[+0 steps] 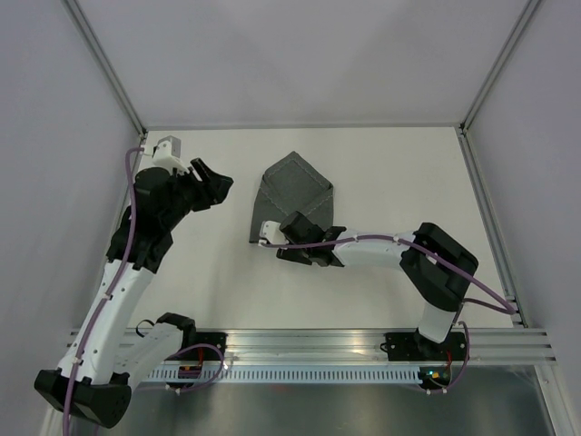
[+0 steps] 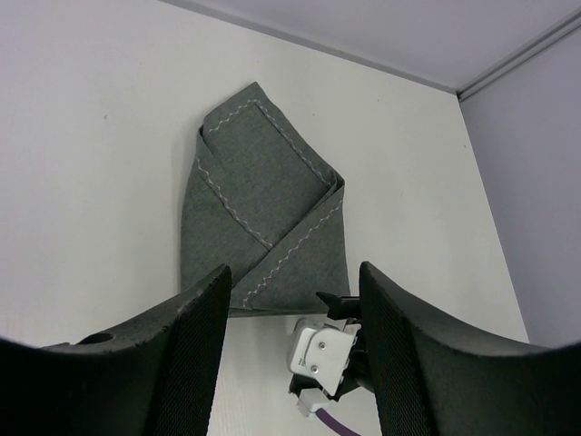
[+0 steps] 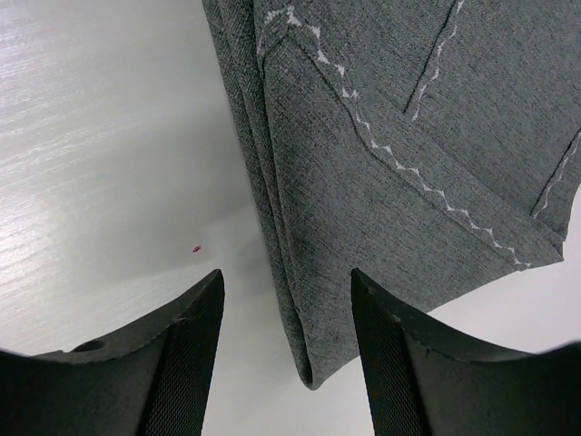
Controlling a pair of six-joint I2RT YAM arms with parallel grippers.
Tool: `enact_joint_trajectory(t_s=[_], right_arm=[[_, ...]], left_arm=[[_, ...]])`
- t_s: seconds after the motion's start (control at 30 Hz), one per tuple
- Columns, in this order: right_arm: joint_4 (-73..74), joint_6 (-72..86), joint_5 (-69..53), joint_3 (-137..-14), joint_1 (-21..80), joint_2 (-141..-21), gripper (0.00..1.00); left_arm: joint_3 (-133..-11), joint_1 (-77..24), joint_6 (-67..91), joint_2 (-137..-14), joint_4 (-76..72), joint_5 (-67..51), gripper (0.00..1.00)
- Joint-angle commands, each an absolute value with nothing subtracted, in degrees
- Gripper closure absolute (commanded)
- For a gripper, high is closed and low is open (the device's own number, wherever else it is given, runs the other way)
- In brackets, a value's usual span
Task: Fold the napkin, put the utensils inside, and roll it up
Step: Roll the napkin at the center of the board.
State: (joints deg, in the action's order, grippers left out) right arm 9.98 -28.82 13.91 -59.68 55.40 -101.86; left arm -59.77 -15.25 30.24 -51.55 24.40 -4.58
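The napkin (image 1: 292,193) is a dark grey cloth with pale stitching, folded into a pointed shape and lying flat mid-table. In the left wrist view the napkin (image 2: 263,209) shows its overlapping flaps. My right gripper (image 1: 295,238) hangs open over the napkin's near edge. In its wrist view the right gripper (image 3: 286,277) straddles a layered folded corner of the napkin (image 3: 408,163), and the fingers stand apart from the cloth. My left gripper (image 1: 216,179) is open and empty, left of the napkin and above the table; it (image 2: 292,268) faces the napkin. No utensils are in view.
White table (image 1: 399,182) is bounded by grey walls and a metal frame post (image 1: 486,209) on the right. An aluminium rail (image 1: 363,343) runs along the near edge by the arm bases. A tiny red speck (image 3: 196,249) lies on the table beside the napkin.
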Motion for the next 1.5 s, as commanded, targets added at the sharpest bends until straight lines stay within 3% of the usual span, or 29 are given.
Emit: enact_joint_trajectory(t_s=[0.0, 0.43, 0.87, 1.47], right_arm=[[8.4, -30.3, 16.6, -61.6, 55.7, -103.1, 0.36], [3.3, -32.6, 17.2, -58.2, 55.4, -104.9, 0.36], [2.5, -32.9, 10.2, -57.4, 50.5, -105.7, 0.37], [8.2, -32.5, 1.0, -59.8, 46.8, -107.9, 0.4]], left_arm=[[-61.6, -15.4, 27.5, -51.9, 25.3, -4.3, 0.36], [-55.5, -15.3, 27.2, -51.3, 23.8, -3.5, 0.37], [-47.5, -15.3, 28.2, -52.6, 18.1, -3.8, 0.37], [-33.6, -17.7, 31.9, -57.3, 1.3, -4.7, 0.37]])
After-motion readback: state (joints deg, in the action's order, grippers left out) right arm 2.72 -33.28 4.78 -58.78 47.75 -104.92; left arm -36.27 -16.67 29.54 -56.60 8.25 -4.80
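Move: The rolled-up-to-be near edge of the napkin has its middle some 1 cm ahead of the right hand, 5 cm to its left and 3 cm below; the right near corner lies about 1 cm ahead and 6 cm to the hand's right, the far tip some 30 cm ahead and 5 cm left. From the left hand, that edge's middle lies about 12 cm right, 1 cm ahead and 30 cm below, its left near corner 1 cm ahead and only 2 cm right. The napkin's near edge is straddled by the right gripper's open fingers as that hand eases forward about 3.5 cm and sinks slightly, near finger to the edge and far finger over the cloth, then stays there. The left hand, also open, drops some 15 cm almost straight down towards the left near corner, tipping about 10 degrees farther down, still clear of the cloth. ##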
